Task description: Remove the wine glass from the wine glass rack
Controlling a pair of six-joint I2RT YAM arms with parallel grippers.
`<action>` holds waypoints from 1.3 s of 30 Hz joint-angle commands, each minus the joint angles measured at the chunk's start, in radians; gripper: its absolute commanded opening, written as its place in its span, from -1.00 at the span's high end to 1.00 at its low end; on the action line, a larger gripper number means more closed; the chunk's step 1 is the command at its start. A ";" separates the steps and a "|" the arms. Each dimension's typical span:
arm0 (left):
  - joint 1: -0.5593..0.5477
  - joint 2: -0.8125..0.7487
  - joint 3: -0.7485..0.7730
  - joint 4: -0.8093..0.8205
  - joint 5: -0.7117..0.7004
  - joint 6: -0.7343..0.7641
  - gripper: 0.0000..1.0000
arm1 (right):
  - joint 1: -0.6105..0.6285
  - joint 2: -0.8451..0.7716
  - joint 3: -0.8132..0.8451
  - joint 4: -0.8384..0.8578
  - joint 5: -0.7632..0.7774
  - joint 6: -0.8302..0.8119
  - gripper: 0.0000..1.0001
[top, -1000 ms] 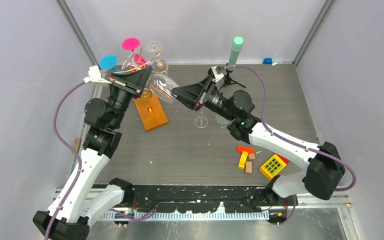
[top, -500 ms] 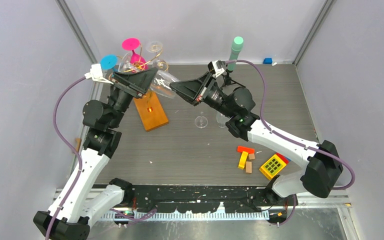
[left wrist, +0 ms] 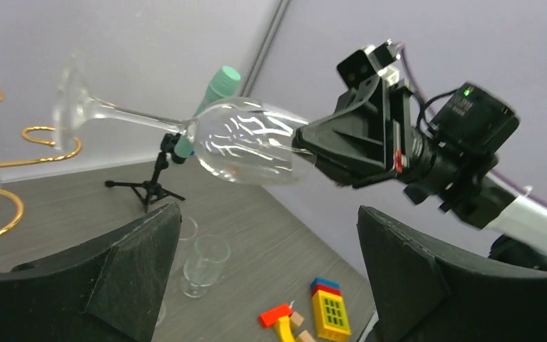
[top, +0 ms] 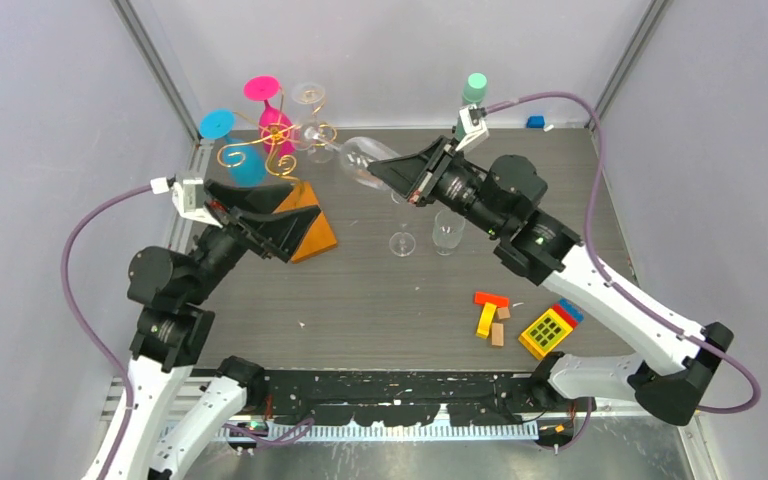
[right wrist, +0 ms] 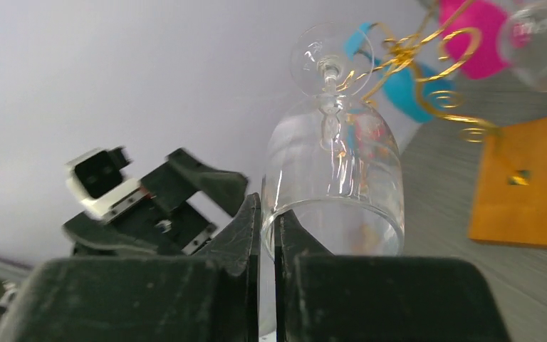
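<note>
A clear wine glass (top: pixel 358 158) lies sideways in the air, and my right gripper (top: pixel 375 172) is shut on the rim of its bowl. In the right wrist view the two fingers pinch the glass wall (right wrist: pixel 335 178) at the rim, gripper (right wrist: pixel 268 231). Its stem points left toward the gold wine glass rack (top: pixel 272 142). The foot (left wrist: pixel 68 85) is close to the scroll arms (left wrist: pixel 48 140); I cannot tell whether they touch. My left gripper (top: pixel 295 222) stands wide open over the orange base (top: pixel 315 232), holding nothing, gripper (left wrist: pixel 267 285).
Pink (top: pixel 261 88), blue (top: pixel 217 123) and clear (top: pixel 308 95) glasses hang on the rack. Two clear glasses (top: pixel 402 243) (top: pixel 447 230) stand mid-table. A mint-green cylinder on a black tripod (top: pixel 475 86) is at the back. Coloured blocks (top: pixel 490 315) and a yellow block (top: pixel 547 332) lie front right.
My left gripper let go of the glass, opened wide and drew back toward the near left. My right gripper shut on the rim and carried the glass up and to the right.
</note>
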 commanded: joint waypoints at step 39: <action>-0.004 -0.194 0.098 -0.495 -0.573 0.512 -0.97 | -0.494 0.187 0.121 -1.160 0.216 -0.544 0.99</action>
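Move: The right hand already holds the wine glass, clear of the rack. Its free table spot lies about 26 cm to that hand's right, 9 cm ahead and 45 cm below. The glass cup stands some 10 cm left of that spot, level with it; the flute is about 11 cm ahead of the right hand and 6 cm to its right; the rack is roughly 16 cm ahead and 18 cm left. From the empty left hand, the spot is some 13 cm ahead and 35 cm right. Keeping its pinch on one side of the bowl's rim, the right hand carries the wine glass away from the rack, sweeping about 25 cm right while sinking, then going on almost straight down towards the table beside the glass cup, 27 cm lower in all. Its fingers swing from pointing ahead-left to steeply down. The left hand, wide open, draws off about 12 cm left, turning counter-clockwise. ##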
